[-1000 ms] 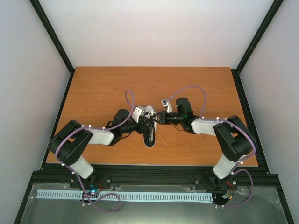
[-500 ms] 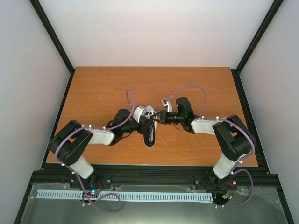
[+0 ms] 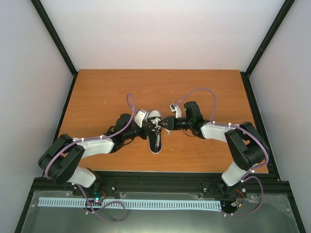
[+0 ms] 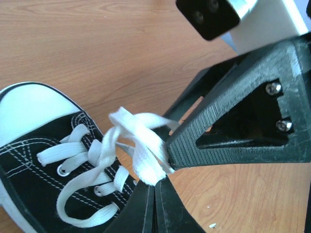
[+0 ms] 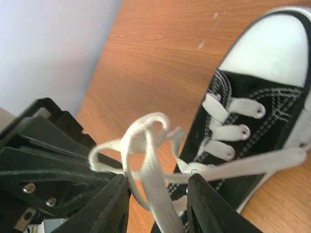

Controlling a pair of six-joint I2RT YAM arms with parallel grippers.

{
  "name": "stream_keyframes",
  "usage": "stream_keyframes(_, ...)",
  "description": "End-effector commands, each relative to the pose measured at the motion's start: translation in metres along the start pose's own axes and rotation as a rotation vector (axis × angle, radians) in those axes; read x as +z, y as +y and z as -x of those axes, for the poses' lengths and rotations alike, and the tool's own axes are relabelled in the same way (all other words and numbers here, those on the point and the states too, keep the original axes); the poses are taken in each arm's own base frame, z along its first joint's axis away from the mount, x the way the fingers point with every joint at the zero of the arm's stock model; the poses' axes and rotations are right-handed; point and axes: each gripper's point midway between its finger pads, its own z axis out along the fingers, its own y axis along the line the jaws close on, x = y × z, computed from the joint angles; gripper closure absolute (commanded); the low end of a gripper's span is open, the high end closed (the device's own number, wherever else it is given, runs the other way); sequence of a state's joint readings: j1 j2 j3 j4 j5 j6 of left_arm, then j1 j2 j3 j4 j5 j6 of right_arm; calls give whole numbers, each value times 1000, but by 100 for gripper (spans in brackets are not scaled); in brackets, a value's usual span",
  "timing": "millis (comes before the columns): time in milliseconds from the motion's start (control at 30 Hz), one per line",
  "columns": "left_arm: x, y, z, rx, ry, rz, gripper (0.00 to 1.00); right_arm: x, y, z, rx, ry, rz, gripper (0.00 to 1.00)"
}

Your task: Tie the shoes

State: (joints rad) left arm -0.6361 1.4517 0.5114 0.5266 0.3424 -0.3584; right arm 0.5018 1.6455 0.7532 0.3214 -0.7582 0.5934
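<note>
One small black sneaker (image 3: 156, 143) with a white toe cap (image 4: 29, 109) lies mid-table, its toe pointing away from the arms. Both grippers meet over its laces. My left gripper (image 4: 154, 187) is shut, pinching a fold of white lace (image 4: 141, 155) at its tip; from above it sits at the shoe's left side (image 3: 153, 127). My right gripper (image 5: 156, 178) is open, with a loose loop of lace (image 5: 146, 138) passing between its fingers (image 5: 206, 204) without being pinched. In the top view it reaches in from the right (image 3: 166, 124). The shoe (image 5: 257, 111) lies just beyond the loop.
The wooden table (image 3: 97, 97) is fenced by black frame posts (image 3: 53, 36) and white walls on three sides. In the left wrist view the right gripper's ribbed finger (image 4: 228, 126) stands close beside my left jaws. A perforated rail (image 3: 126, 204) runs along the near edge.
My left gripper closed on the lace and its arm shifted. My right gripper, shut a moment ago, has opened its jaws around the lace loop.
</note>
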Motion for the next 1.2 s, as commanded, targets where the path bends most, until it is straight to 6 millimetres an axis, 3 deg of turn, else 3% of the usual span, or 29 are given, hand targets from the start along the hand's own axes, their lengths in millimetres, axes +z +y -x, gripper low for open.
stream_keyframes(0,-5,4,5,0,9,43,99,-7,-8,-7,-2,7,-37,65)
stream_keyframes(300,-11,-5,9,-24,16,16,99,-7,-12,-8,-17,5,-49,75)
stream_keyframes(500,-24,-2,12,-58,79,93,99,-10,-14,-8,-39,6,-73,97)
stream_keyframes(667,-47,-2,15,-60,153,177,99,-11,-14,-10,-53,7,-81,97)
stream_keyframes(867,-65,-14,13,-67,270,179,99,-11,-18,-13,-59,19,-94,97)
stream_keyframes(1033,-77,-31,30,-71,278,151,99,-9,-24,-16,-64,34,-107,97)
stream_keyframes(1167,-94,-24,37,-33,306,242,99,-7,-28,-19,-69,50,-111,97)
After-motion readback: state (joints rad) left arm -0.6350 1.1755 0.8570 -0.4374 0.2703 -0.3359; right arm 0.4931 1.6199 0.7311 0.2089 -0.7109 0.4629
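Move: The lace bundle hangs between the two grippers, about 2 cm to the right of and 1 cm ahead of the left hand, at most 1 cm below it. From the right hand it lies some 1 cm to the left, level fore and aft, and 1 cm lower. The shoe's middle is roughly 2 cm back from the left hand, 0 cm sideways and 8 cm below; its toe cap is about 6 cm ahead, 0 cm sideways and 9 cm down. Lower the part-open right gripper about 2 cm, easing slightly to its right, and shut it on the lace between its fingers. Then, still pinching its lace, pull the left gripper up about 5 cm, left and back, away from the right gripper, tipping its fingers some 20 degrees farther down while the right keeps its hold. ##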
